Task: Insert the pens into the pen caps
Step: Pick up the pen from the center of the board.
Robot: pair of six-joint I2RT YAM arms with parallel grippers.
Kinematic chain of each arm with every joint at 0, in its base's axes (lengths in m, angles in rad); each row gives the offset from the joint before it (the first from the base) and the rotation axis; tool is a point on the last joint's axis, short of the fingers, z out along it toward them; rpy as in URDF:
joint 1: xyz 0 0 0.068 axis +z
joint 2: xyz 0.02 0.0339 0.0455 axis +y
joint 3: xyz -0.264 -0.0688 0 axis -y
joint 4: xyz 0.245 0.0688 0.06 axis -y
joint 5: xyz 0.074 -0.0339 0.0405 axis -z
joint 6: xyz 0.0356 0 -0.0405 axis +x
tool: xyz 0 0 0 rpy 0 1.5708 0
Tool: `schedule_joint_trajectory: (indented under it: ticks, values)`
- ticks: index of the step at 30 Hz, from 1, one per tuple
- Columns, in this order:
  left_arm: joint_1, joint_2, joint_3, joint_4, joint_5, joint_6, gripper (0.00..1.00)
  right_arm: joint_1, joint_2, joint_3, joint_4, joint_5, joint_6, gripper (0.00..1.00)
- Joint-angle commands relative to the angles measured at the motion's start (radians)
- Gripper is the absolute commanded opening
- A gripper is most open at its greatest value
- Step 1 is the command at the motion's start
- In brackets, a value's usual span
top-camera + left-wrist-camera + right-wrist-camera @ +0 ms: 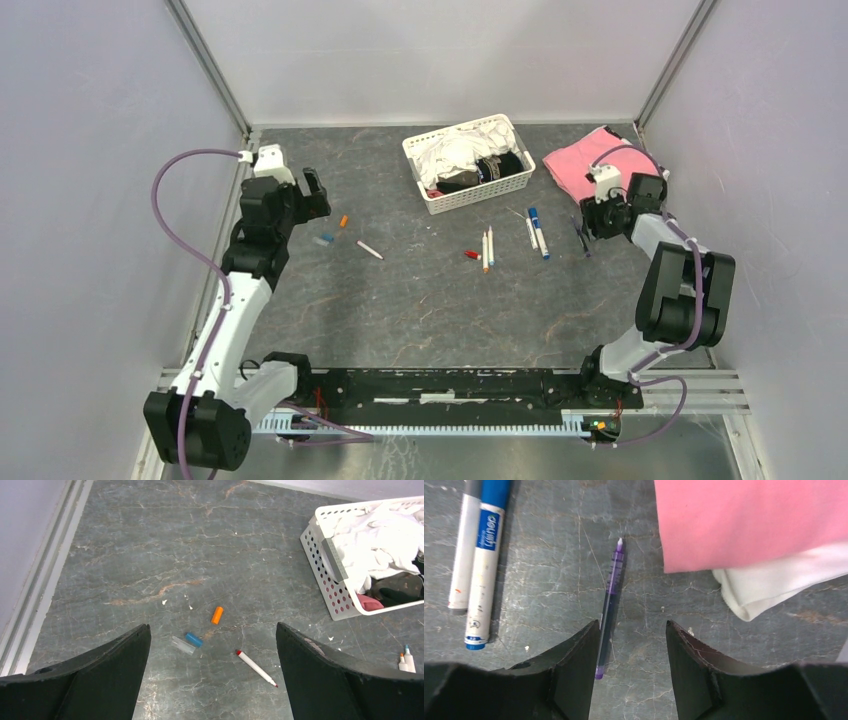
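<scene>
My left gripper [212, 629] hangs open above the table's left side. Past its tips lie an orange pen cap [217, 615], a blue pen cap [194, 639] and a clear cap [183, 645]. A white pen with red ends [256, 668] lies between the fingers, untouched. My right gripper [633, 622] is low over a slim dark purple pen [610, 600]. Its jaws stand partly apart, the pen's end lying against the left finger [579, 660] with a gap to the right one. Two white pens [487, 248], a red cap [472, 255] and blue-ended pens [537, 230] lie mid-table.
A white basket [470, 196] of cloth and dark items stands at the back centre. A pink cloth [749, 520] over a white one [769, 587] lies just beyond my right gripper. A blue-capped marker [484, 570] and a grey one [463, 555] lie to its left.
</scene>
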Motion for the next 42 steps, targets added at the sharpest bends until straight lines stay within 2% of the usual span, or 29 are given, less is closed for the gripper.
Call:
schedule_joint_trajectory:
  ticks: [1,10,13,15,17,22,25,29,35,39,42]
  values:
    - [-0.002,0.015,0.030,-0.006,0.066,0.046,1.00,0.018,0.040,0.040,-0.011,0.060,-0.023,0.57]
    - [-0.002,0.006,0.030,-0.002,0.103,0.043,0.99,0.067,0.125,0.062,-0.009,0.103,-0.017,0.52]
    - [-0.002,0.003,0.029,-0.001,0.105,0.043,0.98,0.076,0.149,0.072,-0.019,0.111,-0.012,0.43]
    - [-0.002,0.003,0.031,0.001,0.109,0.043,0.98,0.076,0.166,0.079,-0.034,0.110,-0.010,0.31]
    - [-0.002,0.002,0.029,0.002,0.110,0.042,0.98,0.077,0.181,0.085,-0.047,0.110,-0.009,0.25]
    - [-0.002,0.000,0.028,0.004,0.110,0.043,0.97,0.074,0.218,0.101,-0.091,0.049,0.000,0.18]
    - [-0.002,-0.001,0.026,0.006,0.115,0.042,0.97,0.069,0.238,0.111,-0.113,-0.008,0.006,0.10]
    - [-0.001,-0.008,0.016,0.038,0.208,0.017,0.97,0.067,0.187,0.096,-0.087,-0.059,0.012,0.03]
    - [-0.002,-0.032,-0.062,0.242,0.501,-0.180,0.97,0.055,0.021,0.027,0.011,-0.120,0.043,0.00]
    - [-0.005,-0.054,-0.206,0.478,0.647,-0.467,0.96,0.042,-0.020,0.010,0.016,-0.187,0.055,0.00]
    - [-0.049,-0.069,-0.348,0.729,0.662,-0.654,0.96,0.042,-0.044,0.005,0.012,-0.267,0.072,0.00]
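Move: The purple pen lies just under the half-open right hand, about 2 cm ahead, 2 cm to the left and some 4 cm below. To that hand's left at the same table height are the blue marker, about 13 cm left and 3 ahead, and the grey marker beside it, about 15 left and 3 ahead. The pink cloth's middle is roughly 20 cm ahead and 4 right. From the high left hand the purple pen is some 68 cm right, 5 ahead and 23 below. Down about 4 cm goes the right hand, tipping slightly downward and easing left over the purple pen. Near the table its fingers close and pinch the pen's barrel; it then rises about 5 cm, still drifting left, and tilts back up. The empty, open left hand first lingers, then late on swings some 10 cm right towards the right hand's side, rolling and turning clockwise. ##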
